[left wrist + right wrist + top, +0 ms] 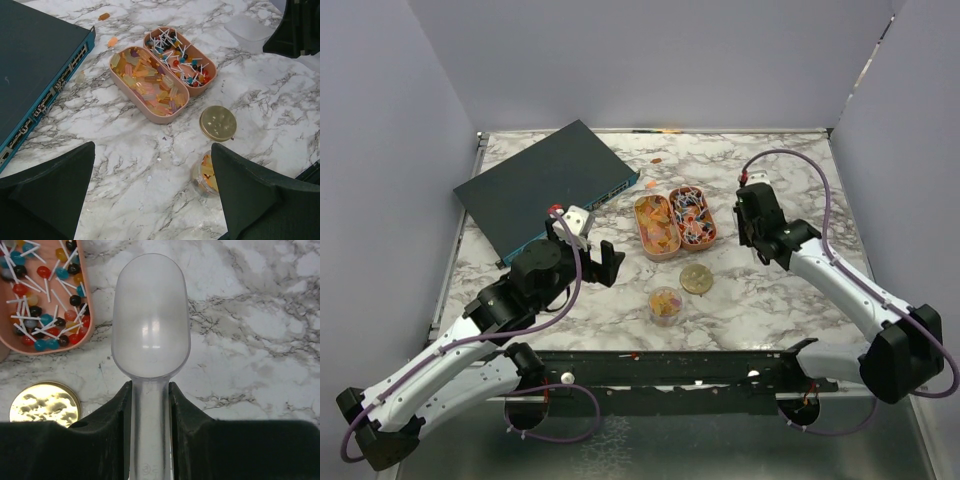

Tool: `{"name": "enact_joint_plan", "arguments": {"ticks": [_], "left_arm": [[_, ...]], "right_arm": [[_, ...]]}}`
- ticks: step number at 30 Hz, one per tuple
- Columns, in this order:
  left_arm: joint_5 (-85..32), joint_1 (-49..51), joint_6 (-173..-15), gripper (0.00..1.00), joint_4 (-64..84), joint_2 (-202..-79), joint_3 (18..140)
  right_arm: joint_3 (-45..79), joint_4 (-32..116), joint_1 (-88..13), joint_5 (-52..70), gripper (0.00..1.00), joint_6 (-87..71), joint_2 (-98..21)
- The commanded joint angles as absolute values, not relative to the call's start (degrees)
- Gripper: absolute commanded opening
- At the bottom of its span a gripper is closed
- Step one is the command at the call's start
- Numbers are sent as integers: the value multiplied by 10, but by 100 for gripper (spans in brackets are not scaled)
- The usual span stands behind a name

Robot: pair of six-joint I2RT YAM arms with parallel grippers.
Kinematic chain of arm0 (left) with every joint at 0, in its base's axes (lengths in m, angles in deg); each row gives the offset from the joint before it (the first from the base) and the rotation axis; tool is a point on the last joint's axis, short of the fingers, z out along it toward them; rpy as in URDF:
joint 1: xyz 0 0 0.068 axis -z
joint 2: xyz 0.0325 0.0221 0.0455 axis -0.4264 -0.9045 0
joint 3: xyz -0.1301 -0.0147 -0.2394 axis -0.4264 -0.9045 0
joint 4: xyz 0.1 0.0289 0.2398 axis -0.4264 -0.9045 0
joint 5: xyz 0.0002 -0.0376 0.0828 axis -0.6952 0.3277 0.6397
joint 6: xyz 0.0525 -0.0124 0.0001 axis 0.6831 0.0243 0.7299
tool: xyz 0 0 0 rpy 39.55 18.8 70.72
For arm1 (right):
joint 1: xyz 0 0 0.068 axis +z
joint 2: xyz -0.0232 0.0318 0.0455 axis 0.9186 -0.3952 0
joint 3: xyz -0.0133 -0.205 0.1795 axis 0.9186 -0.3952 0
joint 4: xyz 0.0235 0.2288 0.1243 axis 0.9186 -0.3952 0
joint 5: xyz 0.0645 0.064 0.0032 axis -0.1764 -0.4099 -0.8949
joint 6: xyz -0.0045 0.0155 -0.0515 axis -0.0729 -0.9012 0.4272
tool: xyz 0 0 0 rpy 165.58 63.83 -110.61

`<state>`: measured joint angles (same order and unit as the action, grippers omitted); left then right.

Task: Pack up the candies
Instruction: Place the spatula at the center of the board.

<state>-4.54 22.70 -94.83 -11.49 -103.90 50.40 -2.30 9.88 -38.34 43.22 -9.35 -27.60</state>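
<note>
The candies lie in two oval peach trays: orange-yellow ones in the left tray (657,226) (149,84), red, blue and dark ones on white sticks in the right tray (692,215) (181,61) (86,305). A small clear jar (665,305) (204,176) holding some orange candies stands uncapped in front of them, beside a round gold lid (696,278) (218,122) (45,404). My left gripper (582,243) (152,150) hangs open over bare marble left of the jar. My right gripper (752,205) (150,390) is shut on the handle of an empty clear scoop (150,320), right of the trays.
A dark teal network switch (548,190) (35,65) lies at the back left. A few stray orange candies (651,184) (112,41) sit on the marble between it and the trays. Grey walls enclose the table on three sides.
</note>
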Motion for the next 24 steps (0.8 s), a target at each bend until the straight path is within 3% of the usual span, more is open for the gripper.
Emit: {"name": "enact_joint_plan", "arguments": {"ticks": [1, 24], "left_arm": [[-29, 223, -945, 99, -120, -1032, 497], [-31, 224, -942, 99, -121, -1039, 497]], "right_arm": [[-64, 201, -426, 366, 0, -139, -305], [-85, 288, -505, 326, 1, -222, -445]]}}
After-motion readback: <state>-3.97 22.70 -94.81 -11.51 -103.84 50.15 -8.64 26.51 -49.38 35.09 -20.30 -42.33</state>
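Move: The clear spatula is already held in the right hand. The bare patch of board it is being taken to lies about 5 cm ahead, 2 cm right and 14 cm below. From that hand, the lollipop tray is some 11 cm ahead and 10 left, the gold lid about 2 back and 9 left, the jar 8 back and 15 left, all 11 to 14 cm lower. For the left hand, the patch is roughly 14 cm ahead, 26 right, 23 below. The spatula, scoop foremost, is lowered towards the bare board to the right of the lollipop tray: the right hand sinks about 9 cm, steadily after a quick start, while reaching some 4 cm forward and edging slightly right. The wrist turns a little clockwise and rolls its left side up, each by 10 to 15 degrees, and the fingers keep their pinch on the handle. ##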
